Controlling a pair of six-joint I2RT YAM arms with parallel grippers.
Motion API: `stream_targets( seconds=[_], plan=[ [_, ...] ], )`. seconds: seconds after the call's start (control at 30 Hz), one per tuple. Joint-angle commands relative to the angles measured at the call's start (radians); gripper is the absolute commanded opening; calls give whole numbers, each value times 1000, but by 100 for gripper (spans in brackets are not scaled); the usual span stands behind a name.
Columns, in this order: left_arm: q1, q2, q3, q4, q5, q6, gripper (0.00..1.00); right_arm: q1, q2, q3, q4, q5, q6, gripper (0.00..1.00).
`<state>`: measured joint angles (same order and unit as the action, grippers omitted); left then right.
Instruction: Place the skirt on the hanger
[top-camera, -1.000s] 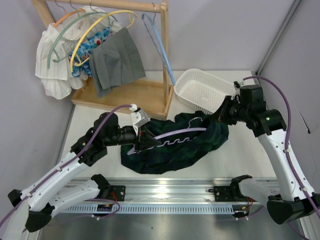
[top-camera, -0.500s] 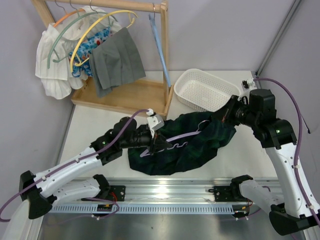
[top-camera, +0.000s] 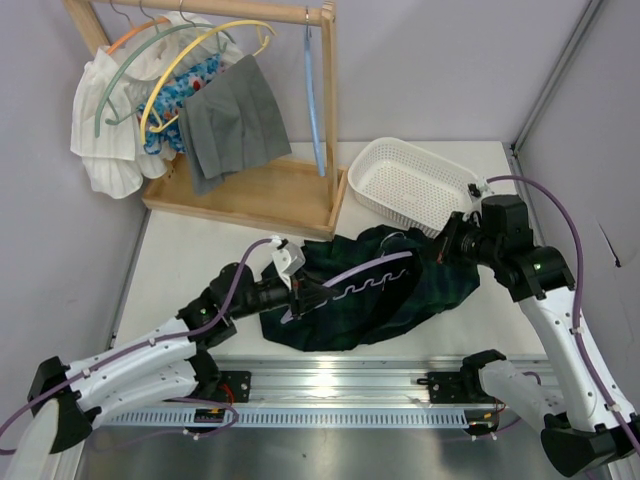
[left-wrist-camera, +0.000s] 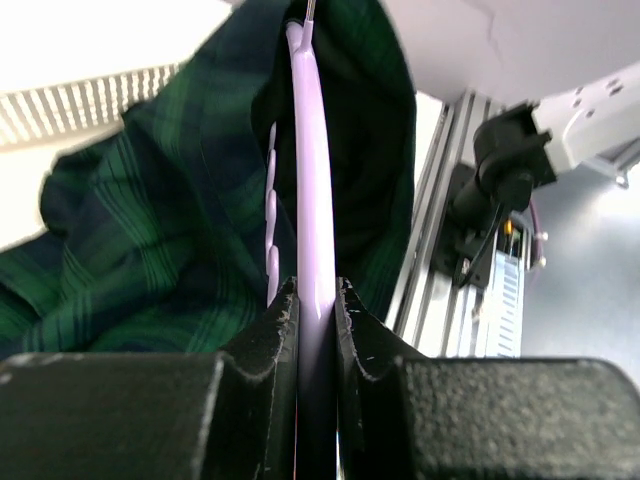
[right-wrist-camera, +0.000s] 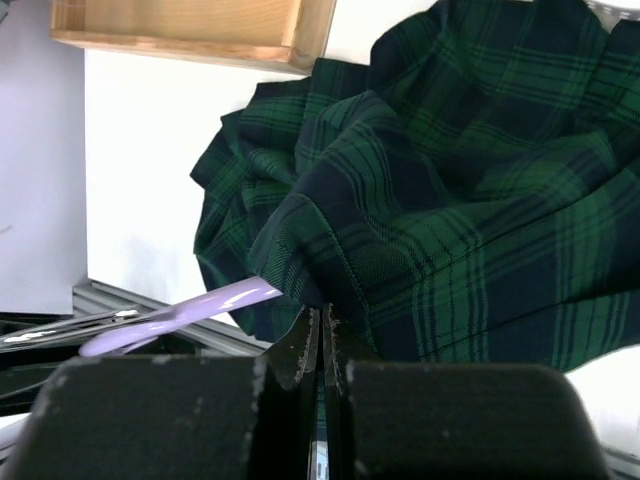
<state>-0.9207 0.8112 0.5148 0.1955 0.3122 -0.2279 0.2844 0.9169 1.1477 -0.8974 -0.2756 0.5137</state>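
The dark green and navy plaid skirt (top-camera: 400, 300) lies bunched on the table between the two arms. The pale lavender hanger (top-camera: 365, 272) runs across it, its wavy bar showing against the fabric. My left gripper (top-camera: 303, 293) is shut on the hanger's left end; in the left wrist view the lavender hanger (left-wrist-camera: 310, 180) stands edge-on between the pads of that gripper (left-wrist-camera: 317, 300), with the skirt (left-wrist-camera: 150, 230) behind. My right gripper (top-camera: 443, 250) is shut on the skirt's right edge. From the right wrist, the skirt (right-wrist-camera: 450, 180) spreads out from the gripper (right-wrist-camera: 322, 325) and one hanger (right-wrist-camera: 190, 310) tip pokes out at the left.
A wooden rack (top-camera: 240, 190) stands at the back left with a grey garment (top-camera: 235, 120), a white ruffled garment (top-camera: 110, 140), a yellow hanger (top-camera: 200, 60) and a light blue hanger (top-camera: 315, 100). A white basket (top-camera: 410, 180) sits back right. A metal rail (top-camera: 340, 390) runs along the near edge.
Both arms carried the skirt and hanger to the right, then back a little left and nearer. The right gripper has come lower. The light blue hanger on the rack swung to hang straight.
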Motion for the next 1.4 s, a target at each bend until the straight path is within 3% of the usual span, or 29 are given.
stream_targets(
  seconds=[0.0, 0.37, 0.4, 0.43, 0.5, 0.53, 0.67, 0.93, 1.1, 1.23, 1.37],
  plan=[
    [-7, -27, -13, 228, -12, 2, 0, 7, -21, 0, 11, 9, -38, 0],
    [-84, 51, -45, 370, -22, -21, 0, 59, -30, -34, 77, -27, -41, 2],
    [-87, 54, -45, 374, -30, -22, 0, 64, -30, -34, 77, -22, -47, 9],
    [-90, 55, -47, 381, -38, -22, 0, 71, -29, -29, 71, -20, -55, 29],
    [-93, 57, -55, 383, -45, -27, 0, 78, -27, -13, 48, -22, -86, 50],
    [-93, 56, -58, 381, -50, -27, 0, 81, -29, 10, 42, -22, -98, 66],
    [-93, 54, -61, 367, -71, -27, 0, 110, -68, 18, 64, -25, -162, 88],
    [-93, 72, -70, 421, -78, -82, 0, 177, -206, -163, 193, 4, -224, 93],
    [-92, 74, -108, 493, -76, -128, 0, 191, -314, -218, 236, 201, -205, 92],
    [-93, 57, -114, 483, -78, -119, 0, 185, -300, -142, 149, 515, -84, 99],
    [-93, 65, -101, 456, -56, -103, 0, 180, -213, -31, 60, 500, 15, 99]
  ],
)
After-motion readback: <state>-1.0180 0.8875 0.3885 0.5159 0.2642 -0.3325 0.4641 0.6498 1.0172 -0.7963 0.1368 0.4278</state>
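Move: The left hand grips the purple hanger. The skirt's raised waist opening, with the hanger's far end just inside, lies about 16 cm to its right and 6 cm ahead at roughly hand height; the skirt's bulk lies some 7 cm right, level with it and 15 cm below. The right hand already pinches the waistband. From it, the hanger's far end is about 5 cm left and 1 cm ahead, and the white basket some 15 cm ahead, 4 cm left and 19 cm lower. The right fingers let go of the skirt's waistband, opening wide after a short drift back and left, then that hand shifts about 5 cm to the right as its fingers tip up some 20 degrees. The left hand keeps its grip on the hanger and eases it roughly 3 cm right and back, carrying the far end rightward within the skirt's waist. ##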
